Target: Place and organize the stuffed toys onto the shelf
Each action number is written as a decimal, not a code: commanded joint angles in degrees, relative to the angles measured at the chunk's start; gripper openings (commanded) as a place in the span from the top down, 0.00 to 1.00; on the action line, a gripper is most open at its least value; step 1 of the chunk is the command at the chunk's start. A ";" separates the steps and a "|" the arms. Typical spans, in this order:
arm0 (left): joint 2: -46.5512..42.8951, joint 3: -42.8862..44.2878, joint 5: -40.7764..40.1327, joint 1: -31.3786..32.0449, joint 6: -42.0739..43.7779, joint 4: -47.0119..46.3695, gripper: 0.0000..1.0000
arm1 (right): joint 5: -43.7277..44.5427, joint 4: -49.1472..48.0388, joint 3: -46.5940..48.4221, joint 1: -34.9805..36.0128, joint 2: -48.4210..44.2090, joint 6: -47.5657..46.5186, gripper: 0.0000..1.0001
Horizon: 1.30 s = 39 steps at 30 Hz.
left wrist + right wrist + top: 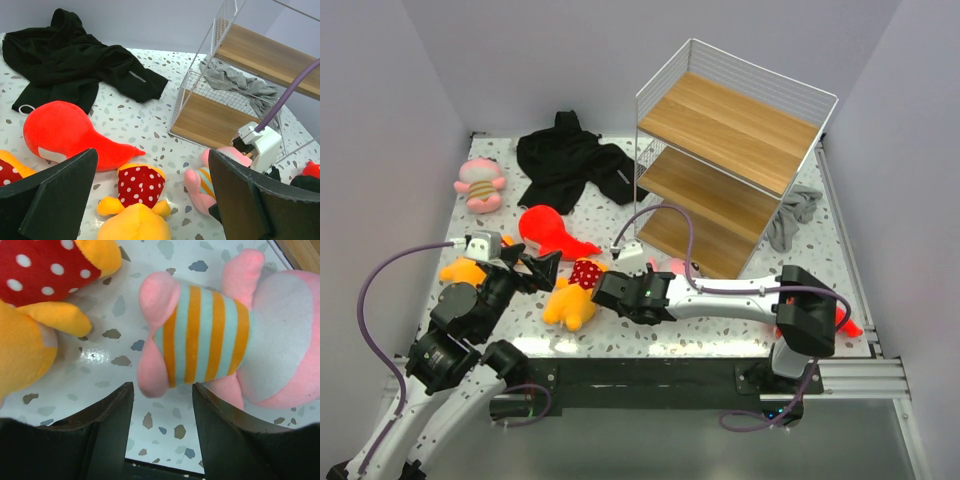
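Note:
The shelf (730,150) stands at the back right, its boards bare. An orange-yellow stuffed toy (572,300) with a polka-dot bib lies at the table's front middle, and my open left gripper (535,268) hovers just left of it. In the left wrist view its fingers (60,195) straddle that toy (135,215). My right gripper (162,410) is open and holds nothing. A pink striped toy (210,340) lies just beyond its tips. A red fish toy (550,232), a second pink toy (480,183) and another orange toy (463,270) lie at the left.
A black garment (570,160) lies at the back beside the shelf. A grey cloth (795,215) is bunched at the shelf's right foot. Another red toy (847,325) peeks out behind the right arm's base. Walls close in the table on three sides.

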<state>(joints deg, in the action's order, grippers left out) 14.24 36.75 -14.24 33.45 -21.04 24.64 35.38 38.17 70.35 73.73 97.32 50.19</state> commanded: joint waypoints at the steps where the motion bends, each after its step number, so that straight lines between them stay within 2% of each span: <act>1: -0.35 1.04 -1.14 0.03 -0.85 -1.35 0.03 | 10.15 0.68 2.25 1.41 3.13 4.13 0.45; 8: -0.62 1.04 -1.23 0.03 -0.93 -1.35 0.03 | 9.80 1.55 4.98 1.67 8.68 2.02 0.49; 11: -0.79 1.04 -1.32 0.03 -0.93 -1.44 0.03 | 9.97 1.55 4.54 1.85 8.07 1.40 0.58; 17: -0.79 1.04 -1.40 0.03 -0.85 -1.35 0.03 | 9.89 1.73 4.18 2.73 5.87 -2.63 0.84; 18: -0.88 1.04 -1.49 -0.05 -0.85 -1.27 0.03 | 9.63 1.56 4.18 3.34 5.43 -3.95 0.94; 19: -0.97 1.04 -1.58 0.03 -0.93 -1.35 0.03 | 9.28 1.29 4.18 3.52 4.38 -6.23 0.99; 31: -1.23 1.04 -1.84 0.03 -0.94 -1.26 0.03 | -0.74 1.38 2.26 11.52 -3.54 -24.70 1.00; 39: -1.58 0.95 -1.93 0.03 -1.02 -1.26 0.03 | 0.13 2.35 -1.00 12.40 -2.57 -18.30 0.98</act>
<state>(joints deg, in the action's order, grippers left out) 13.21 36.75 -15.31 33.45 -21.52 24.93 34.72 39.99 69.93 86.13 94.56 29.32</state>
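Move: Just ahead of and below the half-open right fingers lie the pink striped toy's feet; the toy's middle is about 5 cm forward, 5 cm right and 2 cm lower. About level with the right hand and 13 cm left is the orange toy with red dots; the shelf's bottom board is centred some 12 cm ahead and 17 cm right. From the left hand, the pink toy lies about 4 cm ahead, 22 cm right and 21 cm below. Dipping about 3.5 cm onto the foot end of the pink striped toy, the right hand shuts its half-open fingers there and pinches a foot. It then draws back some 7 cm towards the table's front edge, rising well clear of its low point before easing down a little, while turning nearly 30 degrees counter-clockwise. ##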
